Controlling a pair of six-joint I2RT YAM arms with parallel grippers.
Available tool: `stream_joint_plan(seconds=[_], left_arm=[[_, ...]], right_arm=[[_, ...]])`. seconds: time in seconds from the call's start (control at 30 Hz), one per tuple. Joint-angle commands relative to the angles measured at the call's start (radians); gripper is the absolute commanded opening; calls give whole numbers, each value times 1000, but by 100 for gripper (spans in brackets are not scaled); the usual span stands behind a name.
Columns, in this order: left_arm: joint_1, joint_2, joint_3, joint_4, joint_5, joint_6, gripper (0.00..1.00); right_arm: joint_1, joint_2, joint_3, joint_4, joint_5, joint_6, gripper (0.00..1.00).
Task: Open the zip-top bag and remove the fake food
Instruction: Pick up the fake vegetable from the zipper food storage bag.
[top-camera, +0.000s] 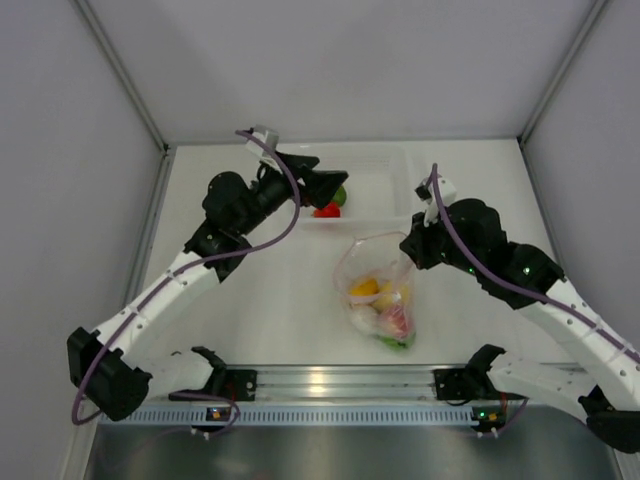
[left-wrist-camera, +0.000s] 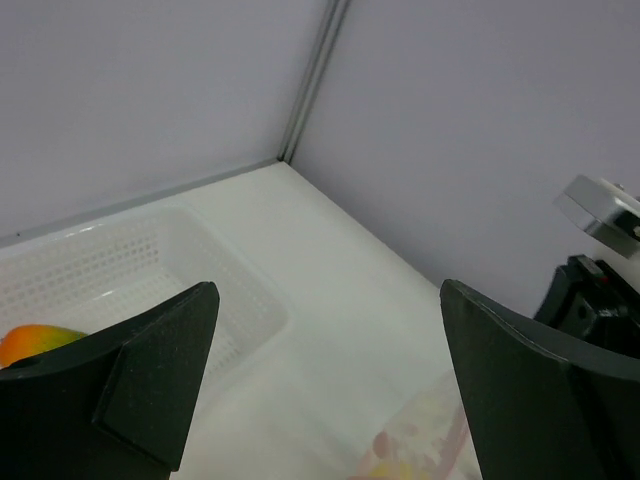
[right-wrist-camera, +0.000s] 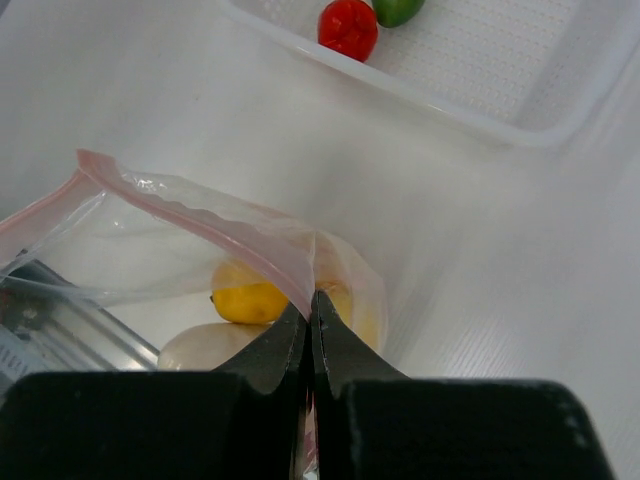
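The zip-top bag lies mid-table with its mouth open, and yellow, white, pink and green fake food shows inside it. My right gripper is shut on the bag's pink zip edge and holds it up. In the right wrist view the right gripper pinches the strip above a yellow lemon and a white piece. My left gripper hangs open and empty over the clear tub. In its own view the left gripper holds nothing.
A red piece and a green one lie in the tub, as the right wrist view shows with the red and the green. An orange-yellow fruit sits in the perforated tub. White walls close off the back and sides.
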Motion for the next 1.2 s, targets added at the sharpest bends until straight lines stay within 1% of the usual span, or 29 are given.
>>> stream_joint_plan(seconds=[0.0,0.03,0.07,0.1,0.13,0.17,0.2,0.27,0.3,0.37,0.4,0.53,0.67,0.77,0.8,0.87,0.9,1.0,1.07,1.17], left_arm=[[-168,-23,129,-334,-85,253,98],[-221,-19,175,-392,-142,287,98],[-278,-19,197,-441,-242,309,98],[-366,-19,209,-493,-294,318,97],[-399,-16,227,-515,-309,314,95],[-430,-8,237,-533,-325,311,92],[-497,3,246,-550,-395,314,88],[-578,47,292,-627,-482,335,83],[-655,58,304,-651,-575,346,80],[-710,76,309,-676,-624,349,80],[-737,87,301,-676,-638,347,78],[-740,151,319,-726,-644,346,75],[-740,199,323,-742,-601,360,73],[-741,220,319,-742,-642,351,63],[-740,223,319,-742,-648,347,58],[-738,225,324,-740,-652,335,57],[-738,224,326,-739,-650,326,56],[-738,222,342,-736,-684,303,54],[-738,233,356,-737,-684,312,54],[-737,262,364,-737,-635,309,54]], right_arm=[[6,33,86,-80,-8,-25,0],[6,35,92,-84,7,-25,0],[6,41,100,-89,15,-25,0],[4,42,106,-93,27,-21,0],[6,45,109,-100,42,-19,0],[6,50,117,-101,52,-19,0],[6,51,120,-106,61,-18,0],[7,56,121,-109,93,-15,0],[6,56,121,-107,107,-5,0],[6,48,109,-97,144,5,0],[6,30,100,-87,153,13,0],[4,-10,66,-58,177,24,0],[4,-22,40,-61,188,21,0],[3,-44,5,-46,216,10,0],[4,-48,-3,-43,213,10,0],[4,-56,-26,-34,193,8,0],[4,-57,-31,-32,190,8,0],[4,-67,-46,-32,159,-2,0],[4,-80,-60,-18,90,-11,0],[4,-90,-55,-21,64,-5,0]])
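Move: The left hand, empty and high near the tray, is going for the long yellow vegetable in the open bag, about 12 cm back, 7 cm to its right and 25 cm below. Of that vegetable, the round yellow food lies some 5 cm to the right and 2 cm nearer the robot, and the white vegetable 7 cm nearer and about level sideways. From the right hand, pinching the bag's rim, the yellow vegetable is roughly 2 cm back, 8 cm left and 13 cm lower. The left hand leaves the tray and sweeps back and to the right, first level and then down towards the bag's open mouth, some 14 cm back, 12 cm right and 12 cm down overall, rolling about 45 degrees with its left side rising while the fingers narrow from wide open to about half. The right hand keeps its pinch on the bag's rim, drawing it about 3 cm to the right and then lowering it a couple of centimetres. ##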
